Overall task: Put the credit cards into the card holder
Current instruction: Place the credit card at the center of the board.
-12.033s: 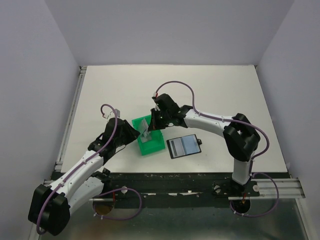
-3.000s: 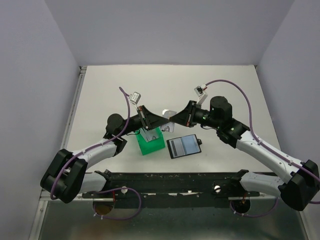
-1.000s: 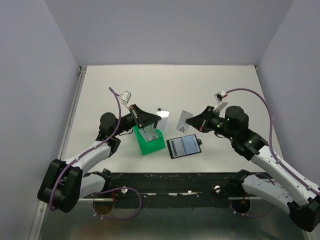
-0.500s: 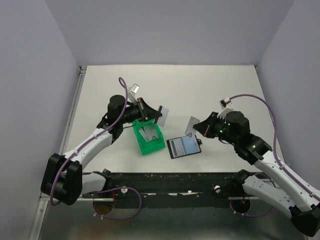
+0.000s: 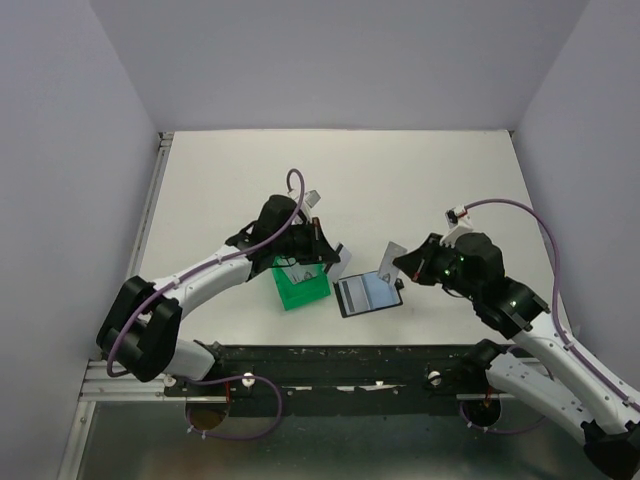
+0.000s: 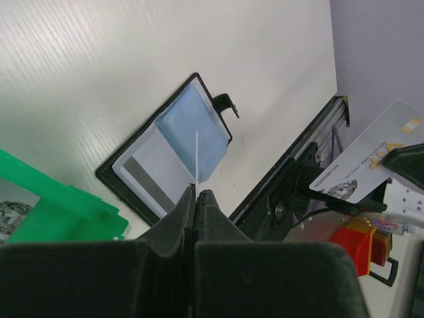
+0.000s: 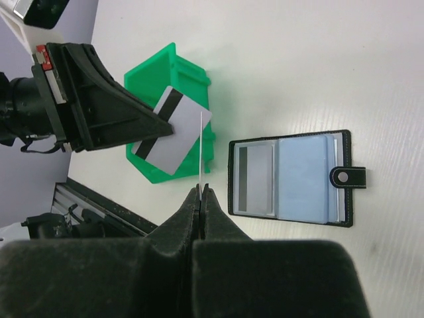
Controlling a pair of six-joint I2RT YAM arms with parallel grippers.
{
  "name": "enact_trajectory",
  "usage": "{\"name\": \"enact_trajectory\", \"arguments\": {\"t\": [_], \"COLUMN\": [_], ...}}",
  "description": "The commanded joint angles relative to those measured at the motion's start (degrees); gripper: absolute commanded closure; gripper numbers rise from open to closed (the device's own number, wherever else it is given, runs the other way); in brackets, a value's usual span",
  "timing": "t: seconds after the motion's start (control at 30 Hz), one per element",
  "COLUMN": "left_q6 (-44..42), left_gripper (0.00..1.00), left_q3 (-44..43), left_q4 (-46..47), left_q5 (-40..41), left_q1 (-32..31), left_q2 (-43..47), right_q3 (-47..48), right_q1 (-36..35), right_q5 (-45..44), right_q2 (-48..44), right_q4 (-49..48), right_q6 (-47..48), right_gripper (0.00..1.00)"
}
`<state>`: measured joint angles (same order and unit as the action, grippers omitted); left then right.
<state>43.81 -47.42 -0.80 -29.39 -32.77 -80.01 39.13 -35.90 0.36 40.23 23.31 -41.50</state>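
The card holder (image 5: 367, 293) lies open on the table, black-edged, with a grey striped panel and pale blue ones showing inside (image 7: 288, 180). My left gripper (image 5: 328, 258) hovers between the green bin and the holder, shut on a credit card (image 7: 171, 136) that has a black stripe. In the left wrist view that card is edge-on (image 6: 197, 159) above the holder (image 6: 169, 162). My right gripper (image 5: 402, 264) hangs high above the holder's far edge, shut on a second credit card (image 5: 390, 255), which appears edge-on (image 7: 200, 149) in its own view and as a white card (image 6: 374, 162) in the left wrist view.
A green bin (image 5: 300, 282) stands left of the holder, with something silvery inside (image 6: 10, 212). The black rail (image 5: 350, 355) runs along the table's near edge. Purple cables loop over both arms.
My left gripper has swung right, from the bin's left side to beside the holder. My right gripper has moved well out to the right and up with its card.
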Motion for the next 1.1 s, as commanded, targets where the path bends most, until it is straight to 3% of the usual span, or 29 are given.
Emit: {"name": "enact_trajectory", "arguments": {"t": [0.0,0.5,0.7,0.8,0.97,1.07], "left_q6": [-1.3,-6.0,-4.2,-5.6,-8.1,-8.2], "left_gripper": [1.00,1.00,1.00,1.00,1.00,0.90], "left_q3": [0.0,-0.7,0.3,1.5,1.8,0.2], "left_q4": [-4.7,-23.3,-27.7,-25.3,-14.3,-13.4], "left_q5": [6.9,26.0,33.9,31.2,19.7,20.3], "left_q1": [-4.6,-6.5,-2.2,1.3,0.4,-1.0], "left_q2": [-0.1,0.0,3.8,5.8,5.2,2.7], "right_q3": [-1.4,-2.5,-2.7,-2.7,-3.3,-3.9], "right_q1": [0.1,0.0,0.1,0.1,0.1,0.0], "right_q5": [-1.9,-2.0,-1.7,-1.6,-1.6,-1.2], "right_q2": [-1.6,-4.0,-4.3,-4.5,-3.7,-3.5], "right_q4": [1.8,2.8,3.0,3.1,3.1,2.7], "right_q6": [0.3,-0.1,-0.2,0.0,-0.3,-0.5], "right_gripper": [1.00,1.00,1.00,1.00,1.00,0.99]}}
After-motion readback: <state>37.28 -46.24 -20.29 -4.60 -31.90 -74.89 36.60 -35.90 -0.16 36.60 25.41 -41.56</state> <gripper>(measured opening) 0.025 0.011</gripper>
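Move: My left hand already holds a card, and the green basket's middle lies about 7 cm to the left, 3 cm ahead and 12 cm below that hand. The card holder lies open about 10 cm to the right, 2 cm back and 14 cm down; the card in my right hand hangs some 14 cm to the right, 2 cm back and slightly higher. From my right hand the basket is roughly 22 cm left, 5 cm ahead and 16 cm down. With my left fingers still shut on the card, I sink about 8 cm, easing back a little first, then sweep left some 11 cm, down at the basket's right side, to shift it out of the way. As I sweep I tip the fingers some 20 degrees steeper and turn them counter-clockwise, curving forward and up, then start back right about 2 cm. ##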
